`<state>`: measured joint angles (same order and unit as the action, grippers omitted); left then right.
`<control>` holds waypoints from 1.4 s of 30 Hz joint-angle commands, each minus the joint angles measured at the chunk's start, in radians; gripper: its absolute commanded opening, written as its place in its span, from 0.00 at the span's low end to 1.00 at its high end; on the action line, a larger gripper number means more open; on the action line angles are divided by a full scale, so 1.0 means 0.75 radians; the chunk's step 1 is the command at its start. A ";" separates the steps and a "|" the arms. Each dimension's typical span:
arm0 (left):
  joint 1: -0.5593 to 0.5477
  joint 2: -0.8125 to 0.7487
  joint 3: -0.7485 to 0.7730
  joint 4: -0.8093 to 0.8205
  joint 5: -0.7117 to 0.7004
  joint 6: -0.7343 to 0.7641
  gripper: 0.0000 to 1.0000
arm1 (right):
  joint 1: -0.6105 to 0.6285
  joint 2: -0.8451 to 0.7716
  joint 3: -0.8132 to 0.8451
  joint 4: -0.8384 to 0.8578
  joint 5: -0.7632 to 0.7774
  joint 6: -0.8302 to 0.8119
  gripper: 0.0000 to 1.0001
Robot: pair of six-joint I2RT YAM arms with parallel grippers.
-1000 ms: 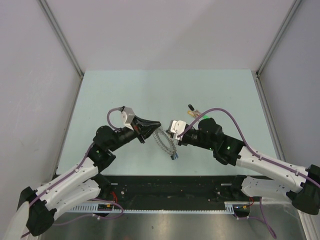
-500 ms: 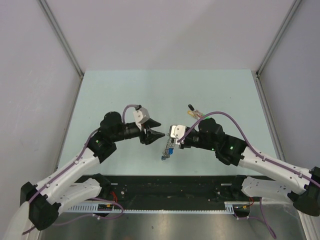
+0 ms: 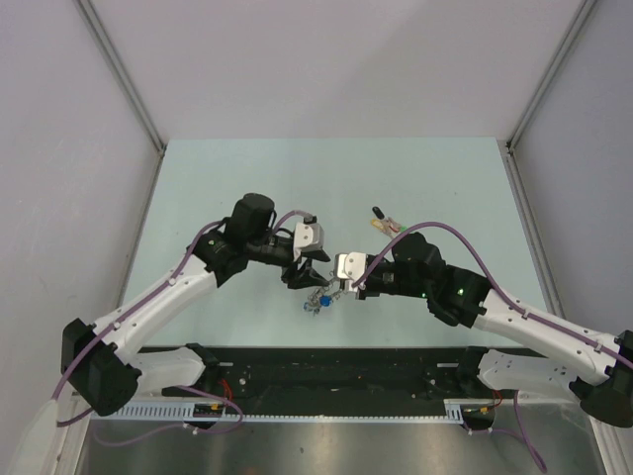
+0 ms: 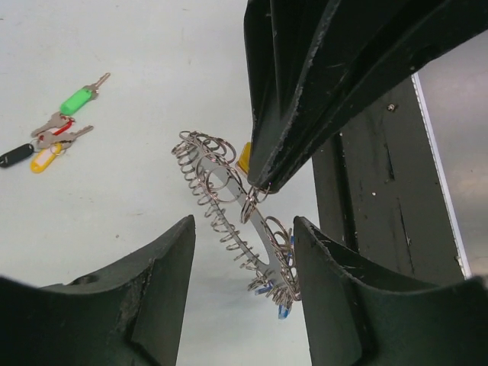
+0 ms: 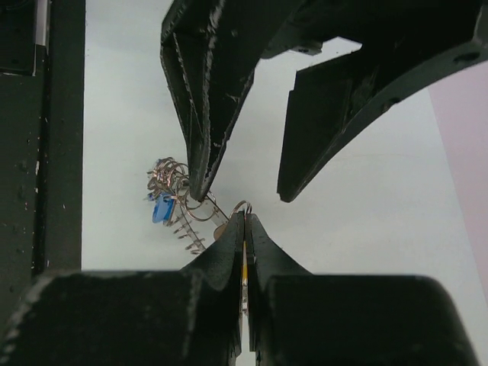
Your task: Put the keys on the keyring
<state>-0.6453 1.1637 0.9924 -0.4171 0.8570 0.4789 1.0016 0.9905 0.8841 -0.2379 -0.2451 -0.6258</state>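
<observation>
The keyring [image 4: 229, 217], a flat grey ring fringed with small silvery rings, hangs tilted above the table from my right gripper [image 4: 258, 183]. That gripper [image 5: 244, 217] is shut on a yellow-headed key [image 4: 244, 158] and its small split ring. A blue key [image 5: 161, 207] dangles from the keyring's low end [image 3: 316, 300]. My left gripper [image 4: 244, 223] is open, with its fingers [image 4: 164, 290] just short of the keyring and not touching it. In the top view my left gripper [image 3: 309, 269] faces my right gripper [image 3: 334, 287]. Loose keys [image 4: 53, 133] with green, red, yellow and black heads lie on the table.
The loose keys [image 3: 388, 226] lie just behind my right arm's forearm [image 3: 435, 277]. The dark rail [image 3: 336, 361] at the table's near edge runs close below the hanging keyring.
My left gripper has let go of the keyring and opened, and its arm has swung right. The keyring still hangs from my right gripper.
</observation>
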 commanded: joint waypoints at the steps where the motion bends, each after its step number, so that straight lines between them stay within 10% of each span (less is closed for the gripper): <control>1: 0.007 0.064 0.100 -0.131 0.146 0.135 0.58 | 0.014 -0.030 0.085 0.041 -0.027 -0.021 0.00; 26: 0.003 0.105 0.068 0.006 0.258 0.000 0.00 | 0.025 -0.001 0.102 0.023 -0.011 -0.021 0.00; 42: 0.024 -0.183 -0.110 0.351 -0.159 -0.358 0.00 | 0.023 -0.059 0.102 -0.035 0.212 0.037 0.00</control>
<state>-0.6407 1.0935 0.9215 -0.2646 0.8314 0.3061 1.0218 0.9813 0.9119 -0.2638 -0.1547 -0.6174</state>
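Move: The little wire loop of the keyring that I want is at my right fingertips, which already grip it: about 1 cm right of my open left hand's point, 1 cm back and 1 cm lower. From the left hand, the big keyring hangs some 3 cm back and 5 cm below, and the yellow-tagged key dangles about 2 cm right and 4 cm down, level fore and aft. The loose keys lie on the table roughly 14 cm ahead, 13 cm right and 18 cm below. I ease my left hand about 1 cm down and 1 cm to the right, in beside my right fingertips, and shut its fingers on the wire loop hanging there. Then I raise it nearly 2 cm while drawing it about 1 cm left and slightly forward, keeping the pinch; my right hand stays shut on its hold and in place, then goes about 1 cm forward and up. ##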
